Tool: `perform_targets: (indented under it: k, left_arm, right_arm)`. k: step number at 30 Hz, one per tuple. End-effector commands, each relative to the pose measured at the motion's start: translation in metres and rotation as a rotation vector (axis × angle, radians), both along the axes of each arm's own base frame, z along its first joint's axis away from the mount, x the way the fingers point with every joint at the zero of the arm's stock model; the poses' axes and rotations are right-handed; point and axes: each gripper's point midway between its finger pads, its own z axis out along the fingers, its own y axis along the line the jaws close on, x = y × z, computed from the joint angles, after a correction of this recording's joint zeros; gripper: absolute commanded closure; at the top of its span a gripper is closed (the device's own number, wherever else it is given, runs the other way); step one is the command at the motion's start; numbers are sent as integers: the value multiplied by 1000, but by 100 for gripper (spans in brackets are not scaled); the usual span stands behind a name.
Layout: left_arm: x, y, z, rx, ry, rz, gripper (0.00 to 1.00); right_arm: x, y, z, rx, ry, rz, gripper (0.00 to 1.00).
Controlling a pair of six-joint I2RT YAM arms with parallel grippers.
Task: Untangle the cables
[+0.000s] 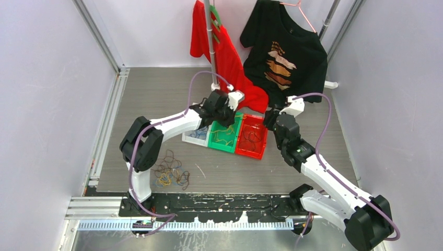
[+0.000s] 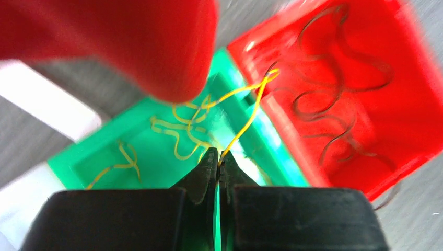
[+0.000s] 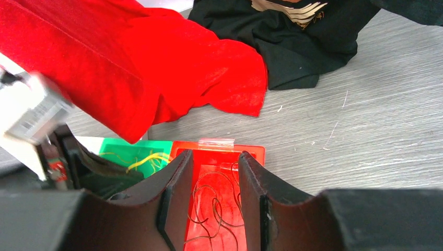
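My left gripper point(image 2: 218, 157) is shut on a thin yellow cable point(image 2: 245, 123), which rises from the fingertips to the edge between the green bin point(image 2: 68, 159) and the red bin point(image 2: 418, 104). More yellow cables point(image 2: 177, 133) lie in the green bin and dark cables point(image 2: 324, 104) in the red one. My right gripper point(image 3: 215, 163) hangs open over the red bin point(image 3: 219, 148), with dark cables point(image 3: 214, 206) on the bin floor below its fingers and nothing held. A tangle of mixed cables point(image 1: 170, 172) lies on the table near the left arm's base.
A white bin point(image 1: 196, 137) adjoins the green bin point(image 1: 225, 137). A red T-shirt point(image 1: 224, 52) and a black T-shirt point(image 1: 284, 52) hang behind, their hems reaching the table. A metal pole point(image 1: 211, 42) stands at the back. Walls close in both sides.
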Motion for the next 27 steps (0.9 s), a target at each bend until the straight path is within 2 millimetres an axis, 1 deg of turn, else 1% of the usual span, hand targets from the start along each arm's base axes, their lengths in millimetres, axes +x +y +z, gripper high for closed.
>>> perform_targets:
  k: [1, 3, 5, 8, 11, 13, 14, 17, 19, 21, 23, 25, 26, 27]
  left_arm:
    - [13, 26, 15, 60, -152, 21, 100]
    - [16, 37, 7, 129, -170, 35, 100]
    - [18, 42, 4, 155, -187, 51, 100]
    - [19, 41, 5, 161, -199, 58, 100]
    - [15, 30, 4, 154, -191, 9, 99]
    - [7, 21, 3, 151, -172, -58, 84]
    - [4, 17, 7, 150, -171, -94, 76]
    - [-2, 16, 16, 182, -184, -166, 56]
    - [-4, 18, 24, 212, -181, -185, 51]
    - [-7, 23, 32, 242, -164, -205, 51]
    - [-11, 26, 44, 234, -142, -215, 50]
    - [-14, 31, 64, 192, -124, -216, 48]
    - [-16, 33, 75, 172, -112, -220, 42]
    - [-22, 34, 84, 145, -82, -243, 32]
  right_arm:
    - [3, -1, 22, 52, -73, -13, 57]
    - [3, -1, 21, 54, -71, -12, 57]
    - [4, 0, 22, 58, -72, -9, 58]
    - [4, 1, 24, 64, -74, -4, 58]
    - [4, 1, 25, 63, -75, -4, 58]
    - [3, 1, 25, 60, -74, -2, 58]
    - [3, 1, 25, 58, -73, 0, 58]
    - [2, 0, 30, 53, -78, 4, 57]
    - [1, 0, 32, 50, -80, 5, 57]
    - [2, 1, 34, 49, -80, 9, 57]
    - [1, 2, 35, 53, -81, 15, 57]
    - [1, 6, 37, 55, -83, 38, 56]
    - [1, 10, 38, 54, -86, 62, 55]
    - [1, 15, 39, 50, -86, 91, 52]
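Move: The left gripper, shut on the yellow cable, is to lay it in the green bin, whose middle sits about 3 cm to its left, 1 cm back and some 8 cm below. At about that height, the red bin's middle is roughly 8 cm to the right and 3 cm back, and the white bin's about 14 cm left and 1 cm ahead. From the right gripper, the green bin is some 13 cm left, 1 cm ahead and 17 cm down. Bring the left gripper down about 4.5 cm and as far to the left, into the green bin, tipping the fingers steeper by some 10 degrees. Pause there, open to about half to let go of the yellow cable, then lift roughly 6 cm while easing back to the right and turning slightly clockwise. ##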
